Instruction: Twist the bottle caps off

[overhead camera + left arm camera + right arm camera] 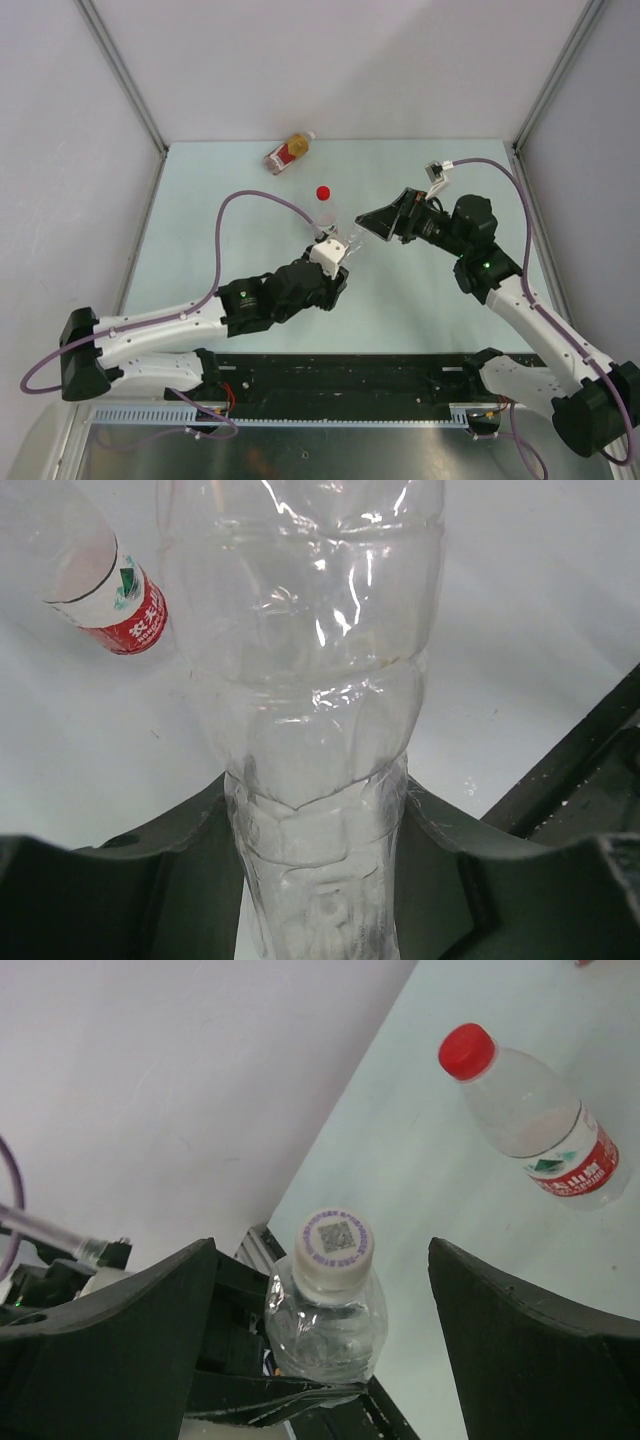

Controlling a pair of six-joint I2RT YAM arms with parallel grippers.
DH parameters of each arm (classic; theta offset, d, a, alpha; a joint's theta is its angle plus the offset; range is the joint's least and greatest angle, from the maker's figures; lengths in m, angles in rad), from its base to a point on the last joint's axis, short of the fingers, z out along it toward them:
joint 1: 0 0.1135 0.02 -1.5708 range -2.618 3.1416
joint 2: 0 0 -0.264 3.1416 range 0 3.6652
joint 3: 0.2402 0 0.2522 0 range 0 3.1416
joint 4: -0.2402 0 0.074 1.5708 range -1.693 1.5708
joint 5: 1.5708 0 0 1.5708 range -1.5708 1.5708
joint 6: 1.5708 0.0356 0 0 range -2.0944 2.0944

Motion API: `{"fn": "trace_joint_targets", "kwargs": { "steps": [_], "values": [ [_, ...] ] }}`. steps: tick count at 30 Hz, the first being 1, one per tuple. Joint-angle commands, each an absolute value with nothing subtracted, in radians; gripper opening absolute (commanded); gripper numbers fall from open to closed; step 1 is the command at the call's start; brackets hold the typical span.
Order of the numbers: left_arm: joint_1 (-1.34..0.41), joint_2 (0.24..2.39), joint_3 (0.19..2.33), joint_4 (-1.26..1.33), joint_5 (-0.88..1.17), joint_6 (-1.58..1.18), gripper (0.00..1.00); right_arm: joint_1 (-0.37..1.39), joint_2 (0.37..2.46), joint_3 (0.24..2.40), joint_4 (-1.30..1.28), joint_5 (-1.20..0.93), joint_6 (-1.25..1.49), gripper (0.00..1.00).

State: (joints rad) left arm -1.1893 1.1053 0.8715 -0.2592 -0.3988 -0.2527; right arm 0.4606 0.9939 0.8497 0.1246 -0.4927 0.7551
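Note:
My left gripper point(338, 252) is shut on the lower body of a clear unlabelled bottle point(315, 730), squeezing it between both fingers point(150, 880). The bottle's white cap point(335, 1245), printed with a square code, points at my right gripper point(363, 228). That gripper is open, with its fingers point(140, 1330) standing apart on either side of the cap and not touching it. A second clear bottle with a red-white label point(555, 1140) and a red cap point(323, 193) is on the table just beyond. A short amber bottle point(290, 152) lies at the back.
The pale green table point(230, 240) is enclosed by grey walls on three sides. A black rail point(350, 375) runs along the near edge between the arm bases. Purple cables point(260, 198) loop over both arms.

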Motion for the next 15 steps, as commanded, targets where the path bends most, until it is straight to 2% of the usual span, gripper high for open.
{"fn": "trace_joint_targets", "kwargs": {
  "steps": [1,6,15],
  "values": [
    [-1.207,1.129,0.935,-0.301,-0.478,-0.244,0.0,0.457,1.031,0.899,0.146,-0.479,0.778,0.87],
    [-1.214,1.143,0.947,-0.308,-0.484,-0.243,0.0,0.456,1.064,0.903,0.147,-0.482,0.786,0.66],
    [-1.221,1.171,0.96,-0.312,-0.471,-0.242,0.0,0.454,1.079,0.903,0.142,-0.477,0.789,0.5]
  ]
}}
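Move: The white cap of the held clear bottle is almost at the right hand point: about 1 cm ahead, 1 cm to its left and 3 cm below. From the left hand, which grips the bottle's body, that cap lies some 7 cm ahead, 4 cm to the right and 9 cm above. The red-capped bottle stands roughly 10 cm ahead of the right hand, 7 cm to its left and 22 cm below. The white cap is taken between the right fingers: the right hand sinks nearly 3 cm and eases about 1.5 cm forward over it, tipping slightly, while its fingers close from almost wide open to about half. The left hand keeps its grip on the bottle, lowering it about 1 cm with a tilt of some 5 degrees; both hands settle towards the end. ##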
